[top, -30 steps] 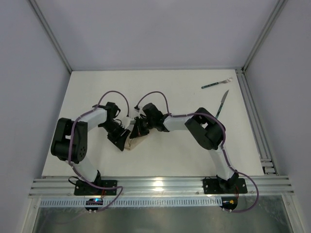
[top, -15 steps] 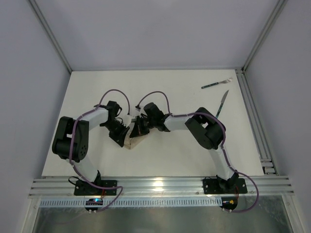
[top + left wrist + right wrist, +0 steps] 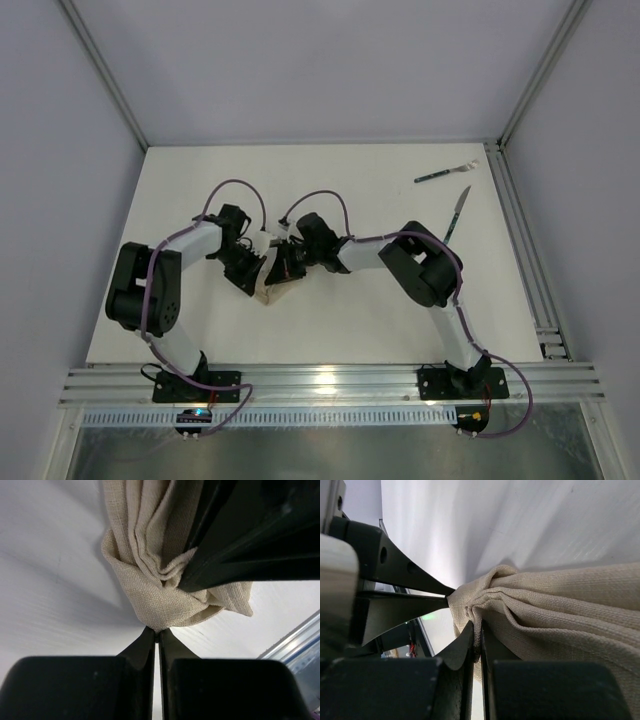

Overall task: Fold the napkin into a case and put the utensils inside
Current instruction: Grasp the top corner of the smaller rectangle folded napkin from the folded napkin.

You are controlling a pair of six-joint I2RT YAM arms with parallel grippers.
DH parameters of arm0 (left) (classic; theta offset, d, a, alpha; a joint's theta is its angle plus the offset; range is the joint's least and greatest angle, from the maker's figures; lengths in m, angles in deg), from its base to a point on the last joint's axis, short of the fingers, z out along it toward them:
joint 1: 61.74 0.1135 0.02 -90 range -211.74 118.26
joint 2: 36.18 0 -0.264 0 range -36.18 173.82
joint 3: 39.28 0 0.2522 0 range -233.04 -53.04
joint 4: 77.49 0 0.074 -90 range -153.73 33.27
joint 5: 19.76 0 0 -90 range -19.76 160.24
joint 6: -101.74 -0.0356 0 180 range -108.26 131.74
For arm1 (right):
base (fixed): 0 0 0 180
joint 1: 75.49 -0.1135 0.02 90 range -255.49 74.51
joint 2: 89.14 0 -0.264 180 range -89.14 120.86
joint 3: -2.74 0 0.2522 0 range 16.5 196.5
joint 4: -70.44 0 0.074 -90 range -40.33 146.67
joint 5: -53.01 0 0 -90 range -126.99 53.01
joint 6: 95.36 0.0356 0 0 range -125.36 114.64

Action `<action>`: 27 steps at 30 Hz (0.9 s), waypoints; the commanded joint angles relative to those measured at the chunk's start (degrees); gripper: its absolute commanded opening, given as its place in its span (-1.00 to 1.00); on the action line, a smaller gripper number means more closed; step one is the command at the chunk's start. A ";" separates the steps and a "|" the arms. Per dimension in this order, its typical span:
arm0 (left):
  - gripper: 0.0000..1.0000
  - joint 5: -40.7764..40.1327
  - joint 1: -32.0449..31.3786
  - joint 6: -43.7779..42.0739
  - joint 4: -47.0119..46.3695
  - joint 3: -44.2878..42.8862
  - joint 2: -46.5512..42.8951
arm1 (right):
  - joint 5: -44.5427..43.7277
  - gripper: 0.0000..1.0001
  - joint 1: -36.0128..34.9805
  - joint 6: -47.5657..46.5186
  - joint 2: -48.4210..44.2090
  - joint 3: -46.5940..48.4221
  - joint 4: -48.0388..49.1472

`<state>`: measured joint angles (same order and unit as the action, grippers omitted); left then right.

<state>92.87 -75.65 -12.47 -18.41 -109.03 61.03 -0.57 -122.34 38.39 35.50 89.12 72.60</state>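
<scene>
The beige napkin (image 3: 274,291) is bunched into folds on the table between the two arms, mostly hidden under them from above. My left gripper (image 3: 158,632) is shut on a gathered corner of the napkin (image 3: 160,600). My right gripper (image 3: 478,630) is shut on a fold of the napkin (image 3: 560,610) from the other side, its dark fingers (image 3: 235,555) crossing the left wrist view. The two grippers (image 3: 268,262) meet over the cloth. The fork (image 3: 445,173) and the knife (image 3: 457,212), both green-handled, lie at the far right of the table. No formed case shows.
A metal rail (image 3: 520,240) runs along the table's right edge, just beside the utensils. Aluminium rails (image 3: 330,385) span the near edge where the arm bases stand. Grey walls enclose the white table (image 3: 330,190) on three sides.
My left gripper has closed on the napkin's corner and shifted slightly toward the right gripper. The right gripper has kept its hold; the utensils have not moved.
</scene>
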 commanded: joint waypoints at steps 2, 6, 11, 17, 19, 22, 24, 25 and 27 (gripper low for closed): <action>-1.00 -2.77 -0.50 -0.84 -8.41 -1.41 -1.41 | 4.09 -0.92 -2.37 1.95 1.13 0.15 4.11; -0.96 -4.26 -0.24 -1.54 -8.41 -2.37 -1.15 | 2.87 -0.93 -2.46 6.95 2.62 0.50 8.24; -0.36 -5.23 0.99 -1.81 -4.90 -4.39 -1.84 | -1.43 -0.92 -1.84 12.05 4.65 -0.62 14.30; -0.18 -8.66 2.57 0.30 -2.52 -5.53 -10.53 | -6.80 -0.92 -0.87 18.22 3.33 -4.76 21.78; -0.18 -9.97 2.23 1.61 -1.82 -6.76 -12.12 | -8.03 -0.93 -0.79 18.48 2.63 -5.38 22.48; -0.16 -11.64 -1.89 2.58 -1.72 -6.94 -13.80 | -8.30 -0.93 -0.79 19.62 2.45 -6.70 24.14; -0.14 -12.52 -4.62 2.76 -2.51 -6.07 -12.93 | -8.47 -0.92 -0.79 21.20 2.54 -7.23 25.03; -0.15 -13.57 -6.98 2.85 -2.78 -5.89 -12.05 | -8.82 -0.93 -0.79 21.81 2.71 -7.58 26.43; -0.16 -13.93 -8.49 3.11 -3.22 -5.54 -8.99 | -9.18 -0.93 -0.79 23.04 2.71 -8.54 27.40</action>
<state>80.92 -81.51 -10.72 -20.99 -115.04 48.64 -6.91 -123.37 58.76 39.50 81.97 95.87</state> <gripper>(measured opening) 0.424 0.073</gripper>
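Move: The right hand already holds the napkin's bunched fold between its fingers. That fold lies about 2 cm ahead and 5 cm to the right of the left hand, at nearly its height. The left hand's shut fingertips are already at the napkin's near corner. The rest of the folded napkin centres roughly 4 cm ahead and 8 cm right of the left hand, which is some 1 cm ahead and 3 cm right of the right hand. The left hand nudges its shut fingertips about 2 cm forward low along the table at the napkin's near corner, opens to rather under half and comes free, climbing some 8 cm while going further forward, tilting over 20 degrees and finally swinging right above the napkin. Meanwhile the right hand keeps its pinch on the bunched fold, shifting a little left and turning roughly 15 degrees, mostly clockwise. ##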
